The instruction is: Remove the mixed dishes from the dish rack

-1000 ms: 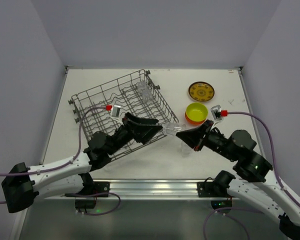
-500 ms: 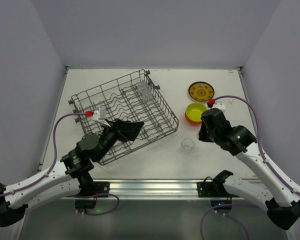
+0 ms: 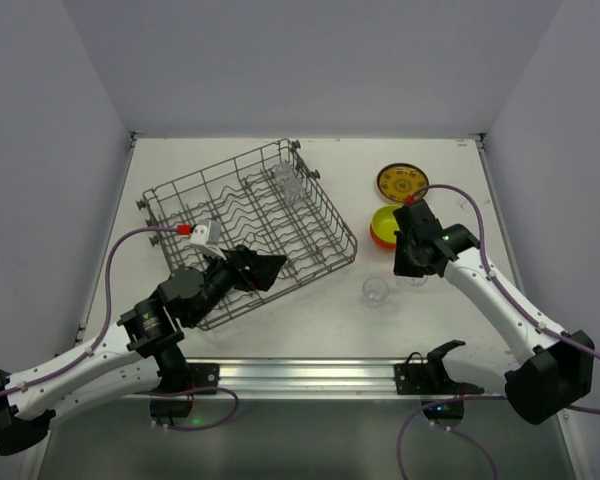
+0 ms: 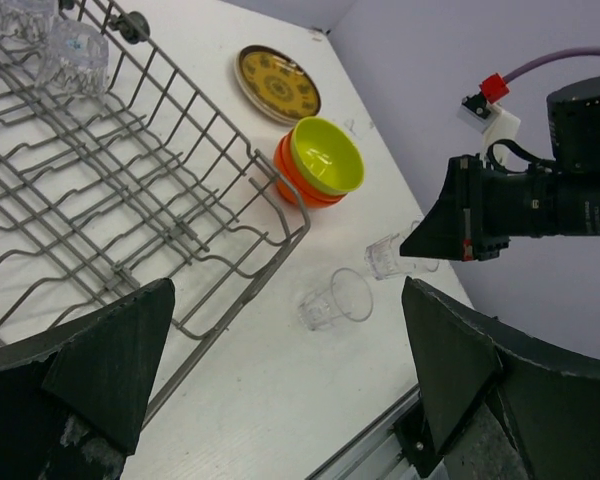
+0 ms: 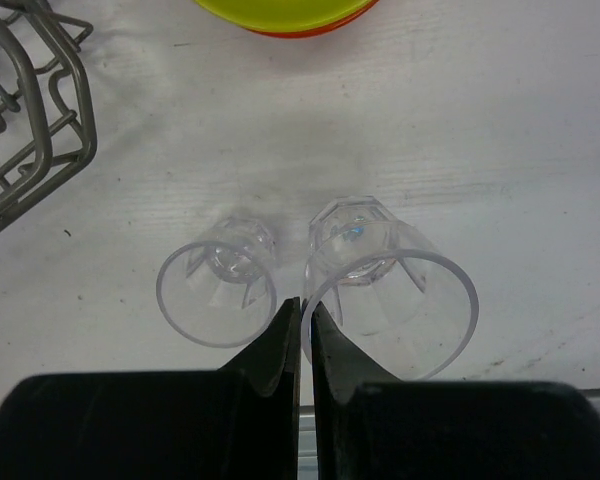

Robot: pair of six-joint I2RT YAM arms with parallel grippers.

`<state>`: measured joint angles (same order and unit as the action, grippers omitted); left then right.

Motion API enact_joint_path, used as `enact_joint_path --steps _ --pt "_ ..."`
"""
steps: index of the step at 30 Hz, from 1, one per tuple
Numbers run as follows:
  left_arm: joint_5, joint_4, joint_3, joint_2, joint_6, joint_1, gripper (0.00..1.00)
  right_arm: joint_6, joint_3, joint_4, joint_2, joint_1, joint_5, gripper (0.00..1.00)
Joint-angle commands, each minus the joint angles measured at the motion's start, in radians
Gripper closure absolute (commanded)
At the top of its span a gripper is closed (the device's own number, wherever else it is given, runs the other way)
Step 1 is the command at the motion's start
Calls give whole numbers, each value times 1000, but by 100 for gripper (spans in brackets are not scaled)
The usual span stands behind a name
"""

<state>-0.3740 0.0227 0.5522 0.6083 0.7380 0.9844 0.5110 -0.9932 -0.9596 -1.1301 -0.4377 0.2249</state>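
The grey wire dish rack holds two clear glass cups near its far corner. My left gripper is open and empty over the rack's near right edge. My right gripper is shut on the rim of a third glass cup, low over the table. A fourth glass cup stands just left of it. A lime-yellow bowl sits stacked in orange bowls. The brown-gold plate lies behind them. No cream plates are in view.
The rack's right corner is close to the left of the two cups. The stacked bowls lie just beyond the cups. The metal rail runs along the table's near edge.
The two grippers met over a glass cup beside the rack. The left gripper then let go and drew back over the rack. The right gripper carried the cup right, beside the standing cup.
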Motion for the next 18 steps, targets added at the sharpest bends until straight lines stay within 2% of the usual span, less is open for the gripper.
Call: enact_joint_path --steps 1,10,14,18 --pt "-29 69 55 -1 -68 0 0 -23 11 41 -43 4 -67 100" --pt "-45 100 77 -22 -94 2 0 41 42 41 -92 7 -55 100" --pt "-23 94 71 -15 -98 2 0 66 82 48 -117 13 -53 97" --pt "-3 86 74 4 -114 0 0 80 122 67 -143 16 -42 99"
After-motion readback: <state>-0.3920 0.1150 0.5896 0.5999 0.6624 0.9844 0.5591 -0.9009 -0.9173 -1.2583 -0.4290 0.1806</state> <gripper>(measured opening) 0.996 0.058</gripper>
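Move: The right hand already pinches the near-left wall of an upright clear glass by its rim; the bare table spot for it lies about 13 cm below that hand, 2 cm back and 3 cm right. A standing glass is some 6 cm to the hand's left and 1 cm back, 8 cm lower. The bowl stack sits about 15 cm ahead and 3 cm left, 9 cm below. From the left hand the spot is roughly 31 cm right, 3 cm ahead and 25 cm down. The right hand lowers the held glass about 5 cm, nearly straight down with a slight easing back late on, towards the bare table just right of the standing glass. Its fingers stay shut on the rim while the wrist tips them some 10 degrees steeper, closer to pointing straight down; whether the glass's base touches the table at the end can't be seen. ##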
